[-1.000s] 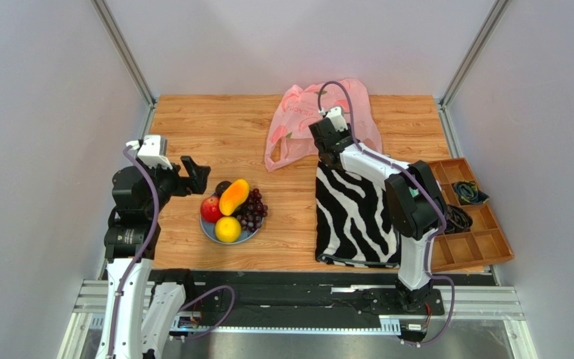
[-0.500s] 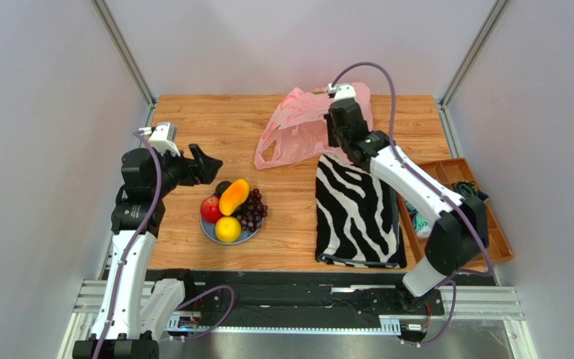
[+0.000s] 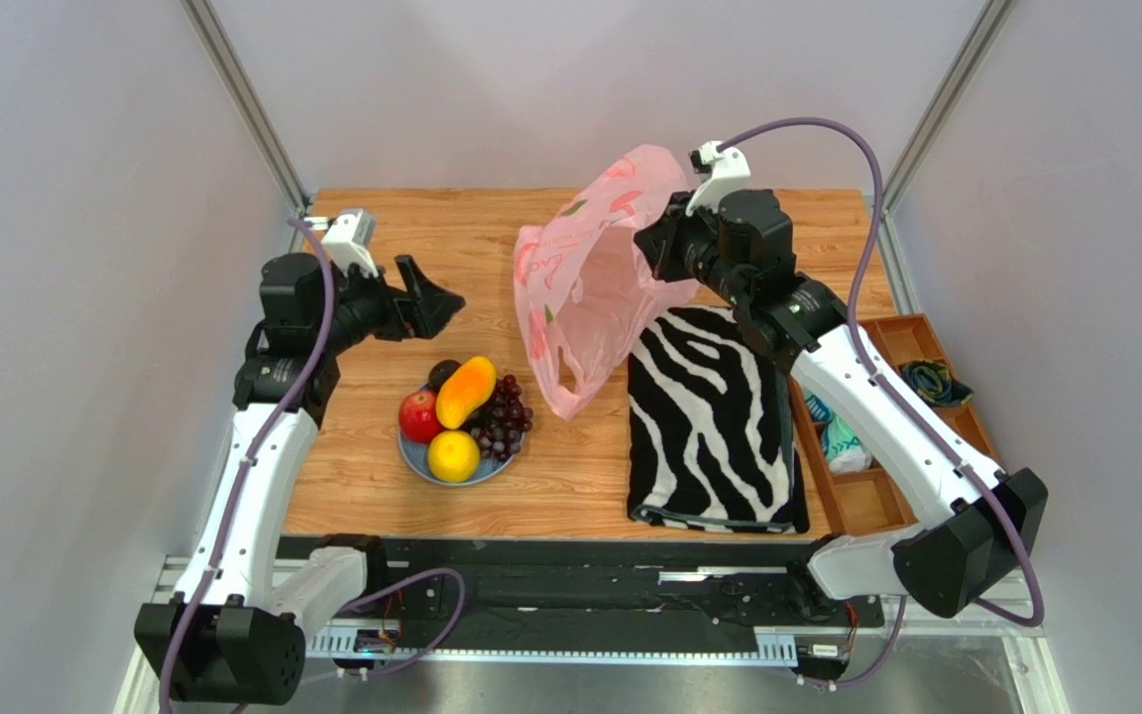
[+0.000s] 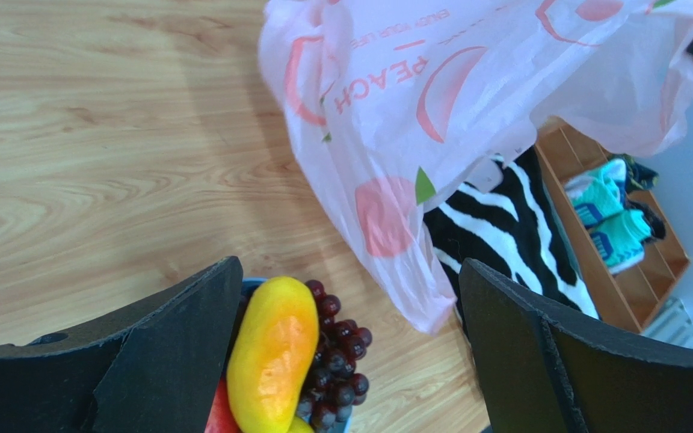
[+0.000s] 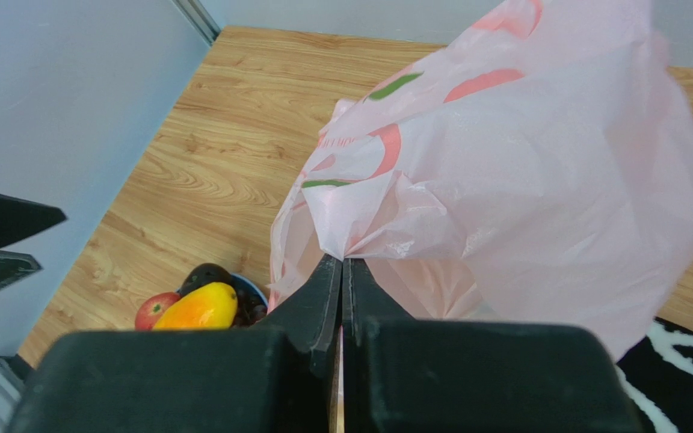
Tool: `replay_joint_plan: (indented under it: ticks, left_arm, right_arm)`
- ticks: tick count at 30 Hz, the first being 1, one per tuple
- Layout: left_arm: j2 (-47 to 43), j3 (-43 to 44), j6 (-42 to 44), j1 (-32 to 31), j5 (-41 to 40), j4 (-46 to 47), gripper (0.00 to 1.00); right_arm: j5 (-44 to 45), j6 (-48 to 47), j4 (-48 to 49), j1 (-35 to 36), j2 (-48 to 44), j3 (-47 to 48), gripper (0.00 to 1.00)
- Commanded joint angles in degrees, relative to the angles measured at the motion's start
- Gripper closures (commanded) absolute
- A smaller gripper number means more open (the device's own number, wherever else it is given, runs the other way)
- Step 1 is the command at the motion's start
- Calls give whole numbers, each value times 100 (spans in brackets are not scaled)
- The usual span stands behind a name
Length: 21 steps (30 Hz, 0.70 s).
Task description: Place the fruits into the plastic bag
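A blue plate (image 3: 416, 460) holds a red apple (image 3: 418, 415), an orange-yellow mango (image 3: 466, 391), a yellow citrus (image 3: 454, 455), purple grapes (image 3: 503, 420) and a dark plum (image 3: 442, 372). My right gripper (image 3: 649, 246) is shut on the pink plastic bag (image 3: 588, 305) and holds it up above the table; the pinch shows in the right wrist view (image 5: 342, 262). The bag hangs just right of the plate. My left gripper (image 3: 436, 304) is open and empty, above and behind the plate. The left wrist view shows the mango (image 4: 271, 354), the grapes (image 4: 337, 361) and the bag (image 4: 431, 117).
A zebra-striped cloth (image 3: 711, 424) lies on the table under the right arm. A wooden compartment tray (image 3: 964, 484) with small items stands at the right edge. Grey walls close in the table on three sides.
My right gripper has lifted the bag off the table, up and toward the front. My left gripper has moved back and right, above the plate.
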Motion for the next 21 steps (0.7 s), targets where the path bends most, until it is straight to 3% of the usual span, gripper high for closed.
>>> replay_joint_plan:
  ticks: [1,5,16,21]
  left_arm:
    - [125,-56,-172,-405,281,507,2]
    - [275,-215,-505,-861,378,893,2]
    - [276,-662,-989,-1935,-272,1333,2]
    - [-225,-1645,-2122,-2163,-369,2641,2]
  right_arm:
    - [-78,259,519,9,-268,42,100]
    - [96,364,651,9,-364,61,100]
    - [766,277,739,9,-488,16,100]
    - [1038,294,792,9,-479,-141,100]
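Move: The pink bag, already hanging from the right fingers, has its middle about 20 cm to the left hand's right, 7 cm ahead and some 10 cm below; the fruit plate sits 7 cm back from that hand and roughly 20 cm below it, neither left nor right. From the right hand, the bag's middle is level fore and aft, 6 cm left and 14 cm down, while the zebra cloth lies about 13 cm back, 11 cm right and 28 cm below. The left hand, fingers still wide open, sweeps about 11 cm right towards the hanging bag, easing some 4 cm back and 4 cm down, and turns clockwise about 15 degrees, ending close to the bag's left side without closing. The right hand keeps its shut pinch on the bag's rim and lifts it about 4 cm, then drifts 2 cm right as the wrist tips up slightly and turns a little clockwise. ##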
